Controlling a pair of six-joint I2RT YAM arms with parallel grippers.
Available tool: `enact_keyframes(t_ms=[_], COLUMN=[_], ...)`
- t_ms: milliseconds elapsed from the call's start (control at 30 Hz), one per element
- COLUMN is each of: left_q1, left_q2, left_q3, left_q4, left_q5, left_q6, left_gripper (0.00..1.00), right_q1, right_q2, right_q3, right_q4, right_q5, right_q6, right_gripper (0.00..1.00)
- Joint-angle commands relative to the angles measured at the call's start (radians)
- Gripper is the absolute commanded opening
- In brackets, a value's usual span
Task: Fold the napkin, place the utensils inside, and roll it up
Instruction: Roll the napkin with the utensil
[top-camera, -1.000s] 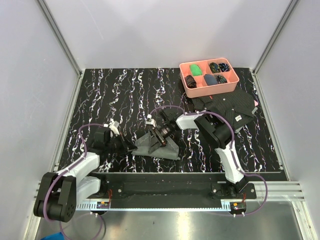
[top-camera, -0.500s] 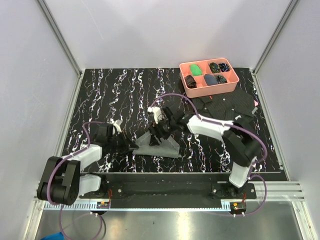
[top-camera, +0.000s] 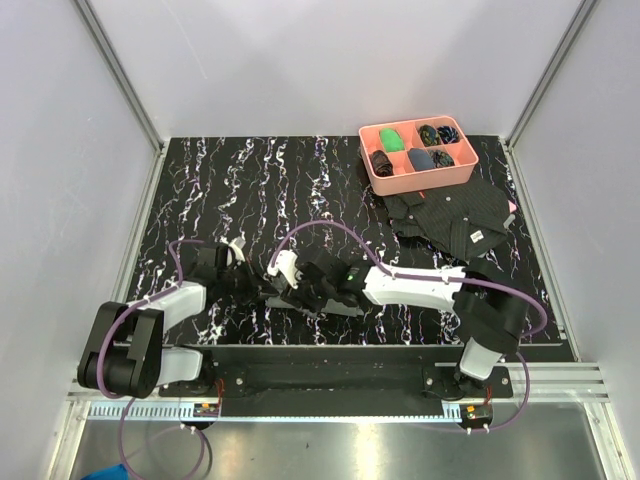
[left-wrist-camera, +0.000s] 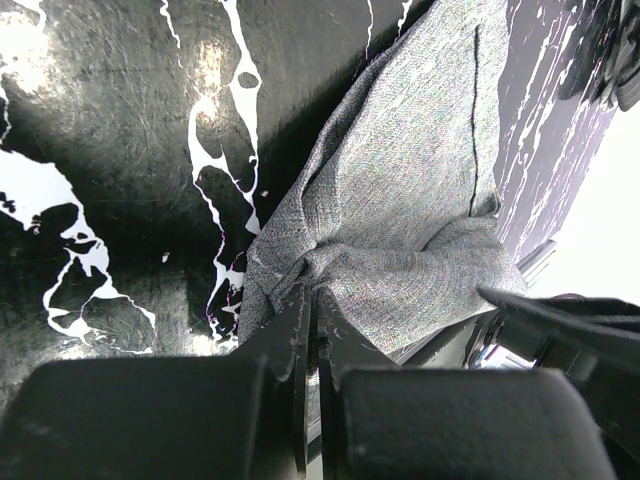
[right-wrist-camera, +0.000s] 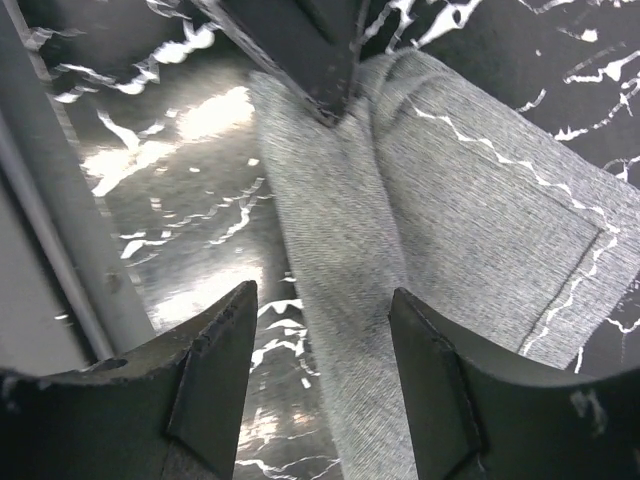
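Observation:
The grey napkin (top-camera: 343, 304) lies bunched and partly rolled near the table's front edge, mostly under my right arm. My left gripper (top-camera: 262, 293) is shut on a gathered corner of the napkin (left-wrist-camera: 400, 220); its tips (left-wrist-camera: 312, 292) pinch the fabric. My right gripper (top-camera: 291, 287) reaches in from the right and hangs open just above the rolled fold (right-wrist-camera: 350, 260). One finger (right-wrist-camera: 215, 370) is over bare table, the other (right-wrist-camera: 440, 385) over cloth, and nothing is held between them. The utensils are out of view.
A pink tray (top-camera: 372, 171) of small dark and green items stands at the back right. A black patterned cloth with a white tag (top-camera: 455, 215) lies in front of it. The metal front rail (right-wrist-camera: 60, 250) runs close beside the napkin.
My right arm has swung left toward the front edge, over the napkin, which has dropped from a raised tent to a low roll. The left gripper keeps its hold.

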Motion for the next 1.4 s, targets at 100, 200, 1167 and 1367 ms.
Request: enact_keyframes(t_ms=[100, 200, 1167, 1367], left_q1=[-0.002, -0.002, 0.064, 0.042], left_q2=[0.01, 0.01, -0.265, -0.277], left_q3=[0.012, 0.015, 0.046, 0.003], left_q4=[-0.051, -0.051, -0.091, -0.028], left_q5=[-0.044, -0.043, -0.09, -0.064], left_q6=[0.036, 0.038, 0.112, 0.098], left_gripper=[0.0, 0.0, 0.66, 0.64], right_q1=[0.003, 0.003, -0.218, -0.282], right_q2=[0.069, 0.087, 0.29, 0.382], right_q3=[0.006, -0.001, 0.038, 0.068], right_q4=[0.021, 0.021, -0.028, -0.024], right_q5=[0.054, 0.051, -0.607, -0.771], right_q6=[-0.045, -0.043, 0.121, 0.141], right_gripper=[0.64, 0.62, 0.27, 0.26])
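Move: The napkin roll lies crosswise under the open right hand, its middle about 5 cm below, 1 cm ahead and 1 cm to the right. The napkin's still flat flap spreads beyond it, some 6 cm ahead of the right hand and 5 cm to its right; the table's front edge runs about 9 cm behind that hand. The left hand is shut on the roll's left end, with the roll's middle about 9 cm to its right and 2 cm back. The napkin roll is taken between the right fingers: that hand sinks about 5 cm with a little forward, closes partway around the cloth, then keeps low and turns its wrist some 35 degrees, fingertips swinging back towards the base to roll the napkin forward. As the right hand grips, the left opens wide, lets go of the left end and lifts about 5 cm, also leftward and forward. ##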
